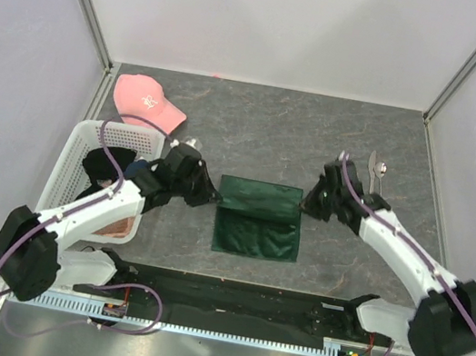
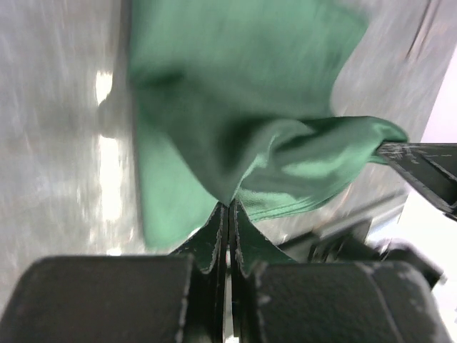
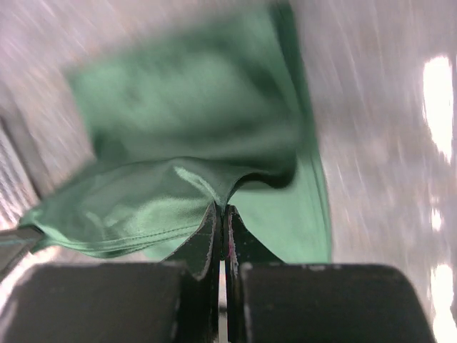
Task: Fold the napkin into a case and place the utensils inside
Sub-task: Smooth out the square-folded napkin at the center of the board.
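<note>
The dark green napkin (image 1: 258, 220) lies mid-table, its far part lifted and doubled over. My left gripper (image 1: 214, 197) is shut on the napkin's left edge; in the left wrist view its jaws (image 2: 230, 206) pinch a point of the cloth (image 2: 235, 107). My right gripper (image 1: 305, 204) is shut on the napkin's right edge, and the right wrist view shows the napkin (image 3: 193, 136) drawn up into the closed tips (image 3: 222, 209). Two silver utensils (image 1: 377, 172) lie on the table behind the right arm.
A pink cap (image 1: 146, 99) lies at the far left. A white basket (image 1: 75, 159) holding a black garment stands by the left arm. White walls close in the table on three sides.
</note>
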`<action>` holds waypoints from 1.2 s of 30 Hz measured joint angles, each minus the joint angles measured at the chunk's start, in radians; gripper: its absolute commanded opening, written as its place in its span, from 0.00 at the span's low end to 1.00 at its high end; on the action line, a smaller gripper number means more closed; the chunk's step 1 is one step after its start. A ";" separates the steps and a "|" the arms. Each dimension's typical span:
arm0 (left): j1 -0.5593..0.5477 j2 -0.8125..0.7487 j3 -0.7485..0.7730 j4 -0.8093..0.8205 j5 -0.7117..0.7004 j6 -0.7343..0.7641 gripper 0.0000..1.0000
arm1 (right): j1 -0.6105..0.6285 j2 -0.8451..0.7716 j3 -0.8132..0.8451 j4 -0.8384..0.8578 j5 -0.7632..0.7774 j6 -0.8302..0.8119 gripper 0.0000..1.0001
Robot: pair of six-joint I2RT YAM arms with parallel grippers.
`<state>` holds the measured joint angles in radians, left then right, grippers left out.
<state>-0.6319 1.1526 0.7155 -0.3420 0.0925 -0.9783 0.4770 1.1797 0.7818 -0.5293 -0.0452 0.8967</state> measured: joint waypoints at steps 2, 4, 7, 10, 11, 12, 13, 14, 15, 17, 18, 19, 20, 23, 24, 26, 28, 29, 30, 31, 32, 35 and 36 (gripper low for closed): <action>0.047 0.056 0.066 0.005 0.007 0.028 0.02 | -0.041 0.100 0.110 0.016 -0.006 -0.062 0.00; 0.098 0.125 0.150 0.003 0.014 0.061 0.02 | -0.080 0.210 0.227 0.026 -0.017 -0.124 0.00; 0.154 0.244 0.292 0.007 0.020 0.113 0.02 | -0.129 0.350 0.375 0.044 -0.039 -0.198 0.00; 0.190 0.360 0.429 0.008 0.026 0.156 0.02 | -0.158 0.471 0.522 0.048 -0.063 -0.252 0.00; 0.200 0.392 0.468 0.006 0.034 0.166 0.02 | -0.164 0.506 0.568 0.051 -0.072 -0.266 0.00; 0.207 0.422 0.505 0.007 0.043 0.174 0.02 | -0.170 0.536 0.606 0.054 -0.082 -0.277 0.00; 0.214 0.449 0.537 0.008 0.050 0.182 0.02 | -0.176 0.563 0.643 0.056 -0.094 -0.285 0.00; 0.220 0.473 0.566 0.005 0.055 0.188 0.02 | -0.180 0.587 0.674 0.061 -0.103 -0.293 0.00; 0.224 0.489 0.587 0.005 0.061 0.192 0.02 | -0.183 0.602 0.695 0.061 -0.111 -0.298 0.00; 0.234 0.520 0.628 0.004 0.073 0.198 0.02 | -0.190 0.642 0.760 0.056 -0.135 -0.308 0.00; 0.239 0.531 0.643 0.003 0.080 0.200 0.02 | -0.194 0.649 0.771 0.058 -0.141 -0.311 0.00; 0.241 0.537 0.654 0.003 0.087 0.201 0.02 | -0.196 0.655 0.785 0.058 -0.147 -0.312 0.00; 0.245 0.545 0.664 0.002 0.096 0.203 0.02 | -0.200 0.660 0.795 0.058 -0.155 -0.315 0.00; 0.252 0.561 0.691 -0.001 0.116 0.221 0.02 | -0.208 0.660 0.805 0.058 -0.171 -0.320 0.00; 0.256 0.566 0.703 -0.003 0.119 0.228 0.02 | -0.210 0.662 0.807 0.058 -0.179 -0.321 0.00; 0.263 0.576 0.727 -0.004 0.121 0.243 0.02 | -0.214 0.670 0.814 0.058 -0.193 -0.321 0.00; 0.275 0.596 0.767 -0.009 0.146 0.266 0.02 | -0.218 0.687 0.826 0.059 -0.209 -0.322 0.00; 0.281 0.610 0.787 -0.008 0.158 0.279 0.02 | -0.218 0.694 0.828 0.061 -0.214 -0.322 0.00; 0.292 0.632 0.816 -0.010 0.183 0.297 0.02 | -0.219 0.700 0.829 0.061 -0.218 -0.322 0.00; 0.303 0.656 0.846 -0.013 0.206 0.314 0.02 | -0.220 0.705 0.829 0.061 -0.222 -0.322 0.00; 0.316 0.686 0.880 -0.018 0.230 0.333 0.02 | -0.220 0.709 0.829 0.060 -0.226 -0.322 0.00; 0.340 0.739 0.918 -0.032 0.275 0.367 0.02 | -0.220 0.713 0.829 0.060 -0.242 -0.322 0.00; 0.346 0.751 0.919 -0.039 0.292 0.374 0.02 | -0.220 0.713 0.829 0.060 -0.248 -0.322 0.00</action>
<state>-0.2863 1.9038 1.6344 -0.3813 0.3843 -0.6044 0.2569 1.8931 1.6112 -0.4694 -0.2935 0.5751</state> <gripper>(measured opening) 0.025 0.012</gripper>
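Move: Both hands already pinch the raised near corners of the napkin's upper layer and are taking them to the bare board beyond its far side, about 24 cm ahead of the left hand and 22 cm ahead of the right, 10 cm lower. The lying napkin's middle is 2 cm ahead and 11 cm right of the left hand, 10 cm left of and level with the right. The basket is some 31 cm left and 4 cm ahead of the left hand; the knife 20 cm right and 18 cm ahead of the right. Forward and upward together, both hands keep their pinch and sweep the upper layer's edge out past the napkin's far side, some 24 cm outward and 7 cm up, fast at first, then slowing. The right all but stops early; the left, after easing, goes on and sinks slightly at the end. Both wrists tip about 15 degrees, fingertips swinging outward. ##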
